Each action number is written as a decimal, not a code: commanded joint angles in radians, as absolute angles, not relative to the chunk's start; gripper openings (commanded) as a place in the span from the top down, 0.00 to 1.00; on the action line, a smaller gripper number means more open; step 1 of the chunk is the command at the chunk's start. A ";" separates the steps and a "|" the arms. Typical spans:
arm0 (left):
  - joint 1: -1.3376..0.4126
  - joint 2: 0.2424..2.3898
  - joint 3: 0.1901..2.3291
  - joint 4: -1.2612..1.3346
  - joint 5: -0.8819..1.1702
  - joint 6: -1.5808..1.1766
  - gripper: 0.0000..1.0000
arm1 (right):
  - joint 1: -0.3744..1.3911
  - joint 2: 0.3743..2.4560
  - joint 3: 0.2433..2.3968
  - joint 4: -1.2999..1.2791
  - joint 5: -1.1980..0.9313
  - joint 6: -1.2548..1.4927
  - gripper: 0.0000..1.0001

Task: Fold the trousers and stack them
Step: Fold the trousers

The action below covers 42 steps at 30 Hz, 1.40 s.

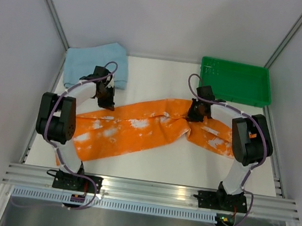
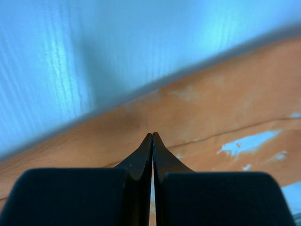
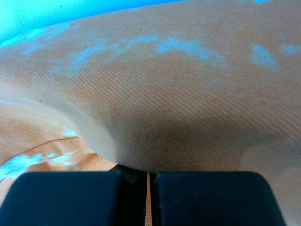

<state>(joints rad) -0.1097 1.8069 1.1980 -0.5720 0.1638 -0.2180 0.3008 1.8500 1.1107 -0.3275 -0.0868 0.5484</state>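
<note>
The orange trousers (image 1: 137,131) with white blotches lie spread across the table from left to right. My left gripper (image 1: 107,103) is down at the far edge of their left part. It is shut, and in the left wrist view its tips (image 2: 153,136) meet on the cloth (image 2: 225,113) where a crease runs out to both sides. My right gripper (image 1: 195,114) is down in from the far edge, right of the middle. It is shut on the trousers (image 3: 178,94). The cloth bulges over its tips, and an orange strip shows between its fingers (image 3: 202,197).
A folded light blue cloth (image 1: 93,63) lies at the back left, just behind the left gripper. A green tray (image 1: 236,82) stands at the back right. Grey walls close in the table on both sides, and a metal rail runs along the near edge.
</note>
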 commanded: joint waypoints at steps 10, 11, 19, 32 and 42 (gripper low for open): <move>-0.153 1.218 0.906 -0.621 0.131 -0.596 0.98 | 0.296 1.658 1.078 -0.448 -0.061 0.495 1.00; -0.172 1.200 0.881 -0.626 0.100 -0.639 0.98 | 0.296 1.651 1.075 -0.486 -0.061 0.495 1.00; -0.198 1.166 0.718 -0.749 -0.176 -1.066 0.98 | 0.230 1.588 1.181 -0.693 0.043 0.512 1.00; -0.198 1.281 0.606 -0.815 -0.327 -1.419 0.98 | -0.023 1.483 0.936 -0.654 0.166 0.497 1.00; -0.175 1.554 0.727 -0.772 -0.353 -1.388 0.98 | -0.038 1.637 0.839 -0.511 0.219 0.502 1.00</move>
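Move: The left gripper hovers over the trousers' far edge. The left end of the trousers lies about 16 cm back of it, 7 cm to its left and 3 cm down; the blue folded cloth is some 20 cm ahead and 9 cm left. From the right gripper, the waist part lies about 8 cm back, 17 cm right and 1 cm lower, the bunched ridge 5 cm back and 5 cm left, and the green basket roughly 23 cm ahead, 20 cm right and 2 cm higher. Arc the shut left gripper up off the far edge and back about 17 cm, slightly left, turning it some 60 degrees counter-clockwise, and set its tips on the trousers' left part. Lift the right gripper clear of the bunched ridge, swing it right towards the waist part, then bring it back and down beside the pocket, fingers shut, turning a little clockwise. ##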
